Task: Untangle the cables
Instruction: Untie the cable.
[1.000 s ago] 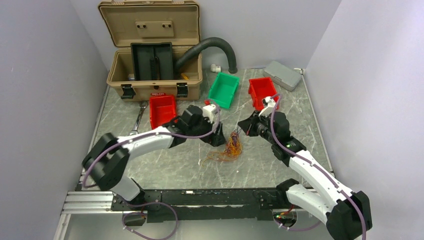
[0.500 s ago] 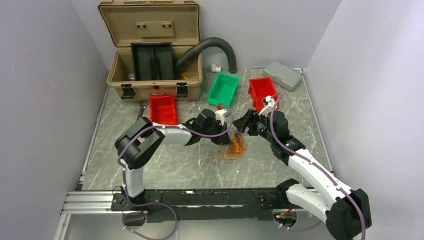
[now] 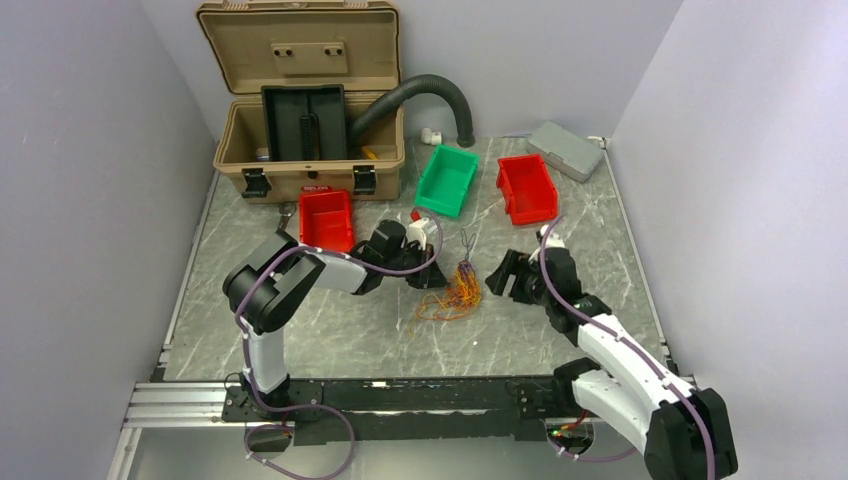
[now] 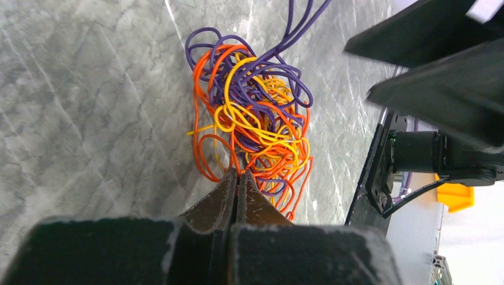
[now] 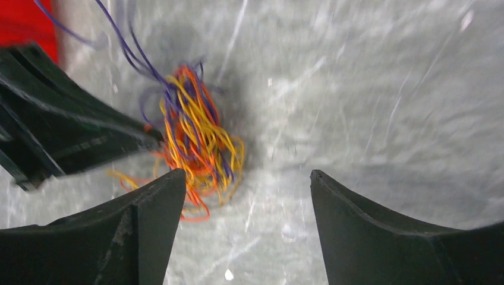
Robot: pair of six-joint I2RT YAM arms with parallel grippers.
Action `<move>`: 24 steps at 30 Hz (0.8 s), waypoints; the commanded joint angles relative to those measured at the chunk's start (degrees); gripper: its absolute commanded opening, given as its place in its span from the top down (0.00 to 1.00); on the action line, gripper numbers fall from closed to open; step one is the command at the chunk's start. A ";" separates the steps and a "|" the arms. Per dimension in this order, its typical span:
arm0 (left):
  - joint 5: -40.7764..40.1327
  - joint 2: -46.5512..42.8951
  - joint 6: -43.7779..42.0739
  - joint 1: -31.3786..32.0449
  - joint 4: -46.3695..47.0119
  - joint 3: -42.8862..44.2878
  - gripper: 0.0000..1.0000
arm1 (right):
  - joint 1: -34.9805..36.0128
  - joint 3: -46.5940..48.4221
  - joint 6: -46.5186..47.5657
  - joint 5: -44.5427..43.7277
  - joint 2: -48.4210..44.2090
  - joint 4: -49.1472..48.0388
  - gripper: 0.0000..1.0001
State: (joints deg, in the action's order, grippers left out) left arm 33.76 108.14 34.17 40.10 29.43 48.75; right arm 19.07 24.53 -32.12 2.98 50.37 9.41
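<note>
The cables [image 3: 457, 292] are a small tangle of thin orange, yellow and purple wires on the marble table, with a few purple strands [image 3: 466, 240] trailing away toward the back. In the left wrist view the cables [image 4: 255, 124] lie just past my left gripper [image 4: 238, 173], whose jaws are pressed together with an orange strand running in between the tips. From above, my left gripper [image 3: 438, 280] sits at the tangle's left edge. My right gripper [image 3: 503, 276] stands open to the right of it, apart. The right wrist view is blurred: the cables [image 5: 196, 136] lie ahead and to the left of my right gripper [image 5: 246, 173].
An open tan toolbox [image 3: 305, 110] and a black corrugated hose [image 3: 430, 95] stand at the back. A red bin [image 3: 325, 218] sits just behind my left arm. A green bin [image 3: 447, 178], another red bin [image 3: 527, 187] and a grey case [image 3: 565, 150] lie further back right.
My left gripper has shut at the tangle and drawn it slightly left. My right gripper has opened, let go and pulled back toward the near right.
</note>
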 commanded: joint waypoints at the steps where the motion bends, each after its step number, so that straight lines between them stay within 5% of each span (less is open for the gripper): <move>1: 2.46 -1.19 0.15 0.27 3.17 -0.51 1.00 | -0.09 -4.65 -0.40 11.97 0.12 -8.57 0.24; 12: 1.94 -1.55 -1.24 0.39 0.38 0.88 1.00 | 1.29 -1.71 1.68 17.80 17.89 -17.87 0.43; 14: 2.41 -1.47 -0.84 0.46 0.74 0.99 0.91 | 2.14 -1.08 1.64 17.28 20.10 -18.64 0.51; 20: 4.15 -1.43 2.45 0.98 5.70 0.24 0.40 | 3.43 -1.25 0.92 17.95 20.73 -21.00 0.94; 24: 5.04 0.13 2.88 1.76 4.33 2.61 0.34 | 3.50 -1.85 1.38 17.24 19.36 -20.54 0.98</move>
State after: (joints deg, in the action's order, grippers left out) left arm 36.29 108.14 36.12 40.86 31.42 48.58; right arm 22.35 21.63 -31.27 19.92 71.44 -7.90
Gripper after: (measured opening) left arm 0.647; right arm 0.055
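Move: The cable bundle's middle is about 9 cm to the right hand's left, 1 cm back and 6 cm below. The left hand's closed tips are already on its left edge, 12 cm to the right hand's left, 1 cm ahead and 4 cm lower, with the bundle's middle some 3 cm to the left hand's right, level fore-and-aft and 2 cm below. The right red bin is roughly 24 cm ahead of the right hand and 4 cm to its right; the green bin, 27 cm ahead and 13 cm left. While the left fingers keep their pinch on the orange strands, the right hand, already open, first drops and draws back a little, then sweeps left and on down to the near right side of the cable bundle, about 6 cm left and 6 cm down in all, turning some 15 degrees counter-clockwise and tipping its fingers about 10 degrees further down. There the right fingers narrow and shut to pinch the strands, rising slightly at the end, as the left hand, almost in place, opens to about two thirds and lets go. ##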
